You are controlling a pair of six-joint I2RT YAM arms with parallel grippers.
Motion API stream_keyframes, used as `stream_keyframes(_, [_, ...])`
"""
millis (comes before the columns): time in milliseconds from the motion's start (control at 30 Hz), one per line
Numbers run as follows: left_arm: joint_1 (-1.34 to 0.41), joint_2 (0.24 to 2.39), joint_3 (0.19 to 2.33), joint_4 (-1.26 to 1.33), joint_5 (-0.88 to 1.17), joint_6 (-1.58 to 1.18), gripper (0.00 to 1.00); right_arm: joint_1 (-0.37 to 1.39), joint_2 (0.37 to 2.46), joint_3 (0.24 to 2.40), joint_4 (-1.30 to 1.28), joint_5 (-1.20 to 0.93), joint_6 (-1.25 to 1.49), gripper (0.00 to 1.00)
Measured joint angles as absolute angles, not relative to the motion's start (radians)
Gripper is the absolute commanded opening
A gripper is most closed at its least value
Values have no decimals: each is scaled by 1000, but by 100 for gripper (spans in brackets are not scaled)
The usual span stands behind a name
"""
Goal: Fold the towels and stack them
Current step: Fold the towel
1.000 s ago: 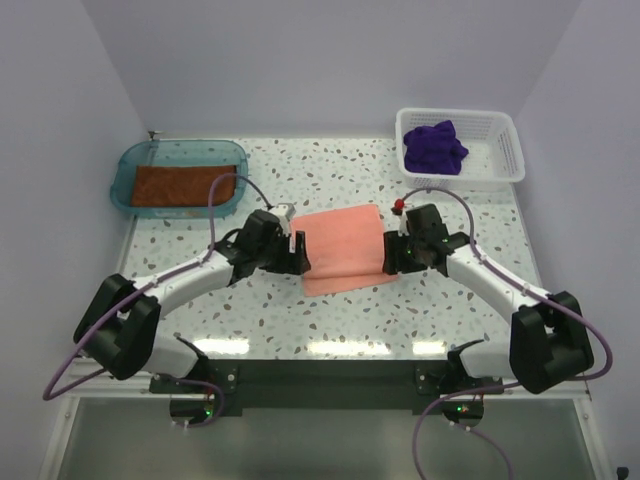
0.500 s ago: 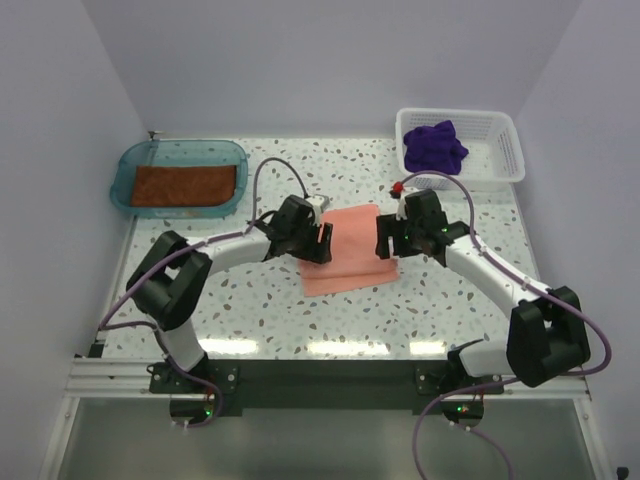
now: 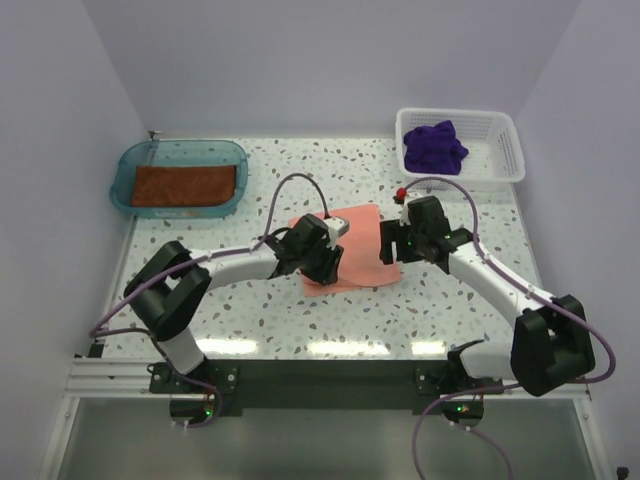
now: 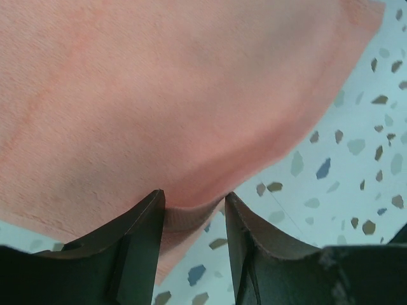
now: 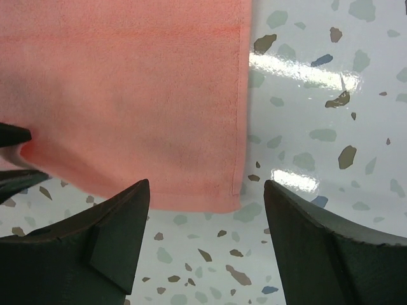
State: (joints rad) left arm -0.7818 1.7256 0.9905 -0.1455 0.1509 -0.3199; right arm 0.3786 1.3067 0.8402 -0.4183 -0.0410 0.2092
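The salmon pink towel (image 3: 362, 238) lies flat mid-table; it fills only part of the left wrist view (image 4: 191, 95) and the right wrist view (image 5: 140, 95), with bare table beside it. My left gripper (image 3: 327, 264) sits over its near left part, jaws closed on a raised fold of its edge (image 4: 194, 194). My right gripper (image 3: 391, 245) is open and empty at the towel's near right corner (image 5: 206, 184), well above the table. The rust brown towel (image 3: 185, 185) lies flat in the teal tray. The deep purple towel (image 3: 435, 147) is bunched in the white basket.
The teal tray (image 3: 125, 165) stands at the back left, and the white mesh basket (image 3: 507, 150) at the back right. The speckled table (image 3: 450, 320) has a glossy top. Walls close in on three sides.
My left arm has swung right and nearer, from the towel's left edge onto its near left part. My right gripper has shifted slightly back along the right edge.
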Motion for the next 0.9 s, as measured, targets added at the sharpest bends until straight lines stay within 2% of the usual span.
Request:
stream_keyframes(300, [-873, 1532, 844, -163, 140, -360, 47, 379, 1288, 812, -413, -39, 212, 75])
stream_keyframes(433, [-873, 1478, 832, -203, 58, -432, 46, 379, 1289, 807, -408, -39, 217, 73])
stream_keyframes(467, [-873, 1470, 832, -208, 27, -456, 43, 379, 1289, 807, -406, -39, 218, 72])
stream_keyframes(667, [-850, 1497, 847, -234, -93, -577, 34, 379, 1306, 806, -393, -35, 226, 60])
stream_keyframes(800, [-838, 1572, 862, -235, -145, -632, 29, 379, 1343, 781, -376, -34, 236, 42])
stream_keyframes(900, [-831, 1618, 863, -247, -173, -652, 24, 379, 1368, 766, -375, -35, 244, 33])
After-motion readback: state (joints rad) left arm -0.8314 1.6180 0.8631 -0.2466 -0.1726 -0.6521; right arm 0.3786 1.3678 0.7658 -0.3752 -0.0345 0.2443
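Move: The pink towel's near-left corner lies about 3 cm back, 5 cm left and 2 cm below the left hand, which is at the rucked near hem. The near-right corner is some 2 cm back, 1 cm right and 7 cm below the right hand. The towel's middle is 7 cm ahead and 5 cm right of the left hand. The purple towel lies about 27 cm ahead and 10 cm right of the right hand, some 5 cm lower. Left hand draws back, swings some 5 cm left, down to its corner; right sinks 4 cm, both closing. ##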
